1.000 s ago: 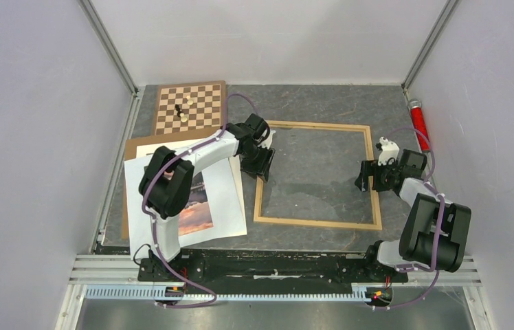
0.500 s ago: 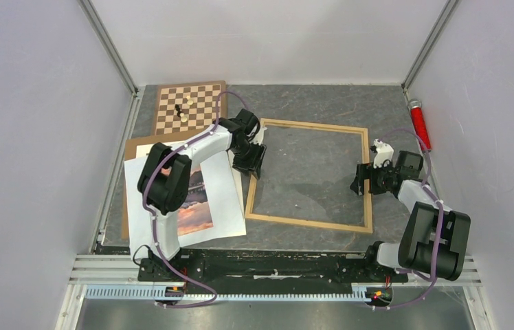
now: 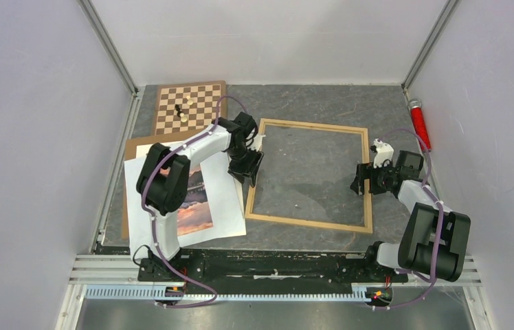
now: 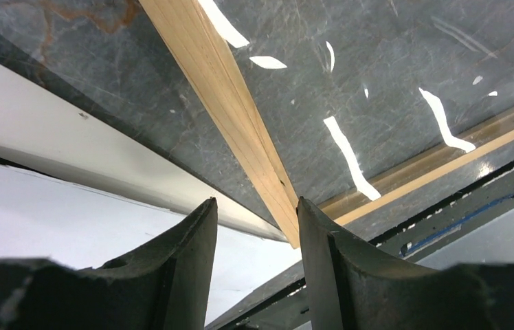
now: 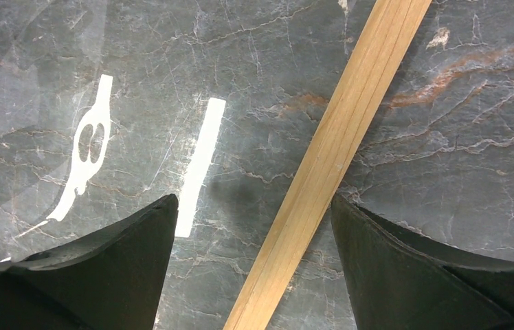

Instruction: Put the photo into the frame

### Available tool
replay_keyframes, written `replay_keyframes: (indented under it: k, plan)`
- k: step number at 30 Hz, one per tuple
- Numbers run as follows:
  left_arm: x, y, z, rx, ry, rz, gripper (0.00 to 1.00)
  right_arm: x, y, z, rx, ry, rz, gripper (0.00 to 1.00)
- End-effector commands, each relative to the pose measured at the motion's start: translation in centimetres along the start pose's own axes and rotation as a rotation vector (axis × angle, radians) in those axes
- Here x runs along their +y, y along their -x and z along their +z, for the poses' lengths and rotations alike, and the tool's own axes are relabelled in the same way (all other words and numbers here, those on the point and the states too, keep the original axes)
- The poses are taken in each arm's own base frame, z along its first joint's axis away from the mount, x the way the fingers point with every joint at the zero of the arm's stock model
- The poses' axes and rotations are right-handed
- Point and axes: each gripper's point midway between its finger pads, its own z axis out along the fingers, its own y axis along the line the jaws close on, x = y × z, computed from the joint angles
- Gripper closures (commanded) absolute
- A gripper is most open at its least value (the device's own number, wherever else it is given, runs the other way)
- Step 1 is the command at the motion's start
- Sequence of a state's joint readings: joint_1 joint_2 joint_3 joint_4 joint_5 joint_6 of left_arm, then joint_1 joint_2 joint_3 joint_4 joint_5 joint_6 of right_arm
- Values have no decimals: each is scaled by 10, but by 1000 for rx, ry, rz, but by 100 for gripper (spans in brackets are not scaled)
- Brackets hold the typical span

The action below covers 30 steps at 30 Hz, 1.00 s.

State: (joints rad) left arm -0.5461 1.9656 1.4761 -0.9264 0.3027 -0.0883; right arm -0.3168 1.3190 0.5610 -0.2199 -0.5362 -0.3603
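Note:
The frame (image 3: 309,126) of light wood lies flat on the grey table, its pane reflecting lights. My left gripper (image 3: 249,168) stands open astride the frame's left bar (image 4: 233,117), which runs between the fingers against the right one (image 4: 313,227). My right gripper (image 3: 362,177) is wide open astride the right bar (image 5: 337,137), whose edge meets the right finger (image 5: 378,247). The photo (image 3: 198,210), orange sky over a dark lake, lies on white sheets (image 3: 223,196) left of the frame, partly hidden by my left arm.
A brown backing board (image 3: 130,148) lies under the white sheets. A chessboard (image 3: 203,103) with a few pieces sits at the back left. A red cylinder (image 3: 419,124) lies by the right wall. Enclosure walls close in on three sides.
The frame has slid a little to the left, both grippers moving with it. Its left bar now lies close to the white sheets. Jaw openings look unchanged.

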Motion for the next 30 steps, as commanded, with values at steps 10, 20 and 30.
replay_keyframes:
  k: [10,20,30]
  plan:
    - [10,-2,-47,-107,42,72,47,-6,43,-17,-120,-54,-97,15]
    - [77,-19,-107,-217,186,-13,26,36,119,-32,-229,-16,-302,11]
    - [178,-94,-147,-210,344,-249,18,183,180,27,-236,245,-504,10]
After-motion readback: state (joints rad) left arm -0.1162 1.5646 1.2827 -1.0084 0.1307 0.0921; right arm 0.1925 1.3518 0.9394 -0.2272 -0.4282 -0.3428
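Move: The left hand is low at the frame's left rail. The photo lies about 22 cm to its left and 6 cm nearer the base, the frame's middle about 19 cm to its right and 1 cm out, the chessboard some 20 cm left and 23 cm farther out. From the right hand, low over the right rail, the photo is roughly 56 cm left and 5 cm back, the frame's middle 16 cm left and 3 cm out. All lie 2 to 3 cm below. The left fingertips come away from the frame's left rail: after easing back barely 1.5 cm, the hand lifts about 7 cm and swings some 18 cm left over the photo, opening wide and turning counter-clockwise. The right hand, at first still over the right rail, then rises about 12 cm and sweeps left and forward above the frame, tipping its fingers up and turning counter-clockwise, still wide open. ##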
